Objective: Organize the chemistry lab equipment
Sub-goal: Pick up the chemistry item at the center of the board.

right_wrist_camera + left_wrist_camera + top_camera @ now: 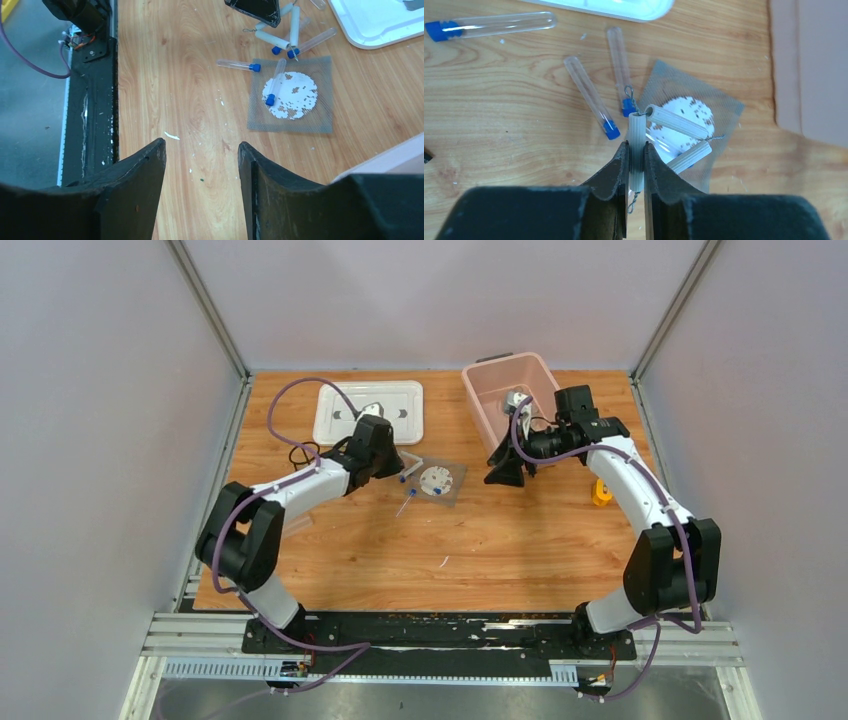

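My left gripper is shut on one white ribbed side of the small triangle, holding it just above a grey mesh square with a white disc. Three blue-capped tubes lie on the wood beside it, one farther left. In the right wrist view the mesh square carries one tube, another tube lies to its left, and the triangle hangs from the left fingers. My right gripper is open and holds nothing, hovering over bare wood beside the bin.
A pink bin stands at the back right with something pale inside. Its white lid lies at the back left, behind my left gripper. A small orange object sits by the right arm. Metal posts frame the table's back corners.
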`<state>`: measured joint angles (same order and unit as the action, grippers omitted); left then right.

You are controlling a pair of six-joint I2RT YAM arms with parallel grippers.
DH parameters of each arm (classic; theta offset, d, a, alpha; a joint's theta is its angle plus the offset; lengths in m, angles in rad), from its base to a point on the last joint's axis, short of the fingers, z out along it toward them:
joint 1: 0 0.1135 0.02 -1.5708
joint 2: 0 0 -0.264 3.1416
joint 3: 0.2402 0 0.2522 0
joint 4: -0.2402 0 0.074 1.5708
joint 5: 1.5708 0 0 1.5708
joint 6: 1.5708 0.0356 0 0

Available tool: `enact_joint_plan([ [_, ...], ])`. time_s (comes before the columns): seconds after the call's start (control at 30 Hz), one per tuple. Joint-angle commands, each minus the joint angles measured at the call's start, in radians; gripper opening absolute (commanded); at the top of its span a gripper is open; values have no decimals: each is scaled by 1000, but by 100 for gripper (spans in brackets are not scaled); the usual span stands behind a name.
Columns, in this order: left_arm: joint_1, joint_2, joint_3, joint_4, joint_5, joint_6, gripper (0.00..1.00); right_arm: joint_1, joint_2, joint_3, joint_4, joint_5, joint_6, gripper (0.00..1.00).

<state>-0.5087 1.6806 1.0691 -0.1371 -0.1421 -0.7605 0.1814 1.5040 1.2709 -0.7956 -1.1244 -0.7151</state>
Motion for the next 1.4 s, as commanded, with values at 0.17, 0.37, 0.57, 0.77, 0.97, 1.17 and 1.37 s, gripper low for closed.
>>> enact_joint_plan([
  [0.17, 4, -218, -203, 411, 357, 276, 0, 25, 41, 30, 62, -192, 105, 56],
  [0.37, 4, -285, -342, 691, 560, 294, 0, 55, 72, -11, 236, -239, 321, 56],
  [0.57, -11, -358, -384, 718, 591, 340, 0, 113, 109, -28, 337, -171, 477, 56],
  [0.77, -78, -419, -372, 599, 512, 454, 0, 188, 161, -5, 357, -125, 565, 57],
  [0.97, -103, -448, -371, 550, 481, 489, 0, 222, 167, 8, 339, -126, 561, 57],
  [1.17, -125, -453, -367, 530, 474, 508, 0, 224, 168, 9, 353, -117, 584, 54],
  [1.37, -150, -464, -368, 508, 445, 531, 0, 225, 174, 7, 363, -95, 604, 47],
])
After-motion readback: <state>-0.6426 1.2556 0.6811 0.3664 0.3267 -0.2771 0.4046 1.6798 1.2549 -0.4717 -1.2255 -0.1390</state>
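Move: My left hand already holds the clay triangle by one tube, roughly 7 cm above the table; my half-open right gripper waits about 19 cm to its right, 10 cm back and 12 cm higher. The white paper disc lies about 8 cm right of my left hand, level with it, and a loose test tube 6 cm back and 1 cm right. From my right hand the triangle is some 17 cm left, 11 cm ahead and 12 cm lower; the pink bin's middle is about 21 cm ahead and 6 cm right. I lift the triangle about 10 cm with my left hand while drawing it back some 11 cm and rightward, swinging the fingers clockwise and up until they point rightward, nearly level, still pinching its tube. My right hand reaches about 9 cm left to meet it, rolling some 25 degrees, and brings its half-open fingers around the triangle's free end. ##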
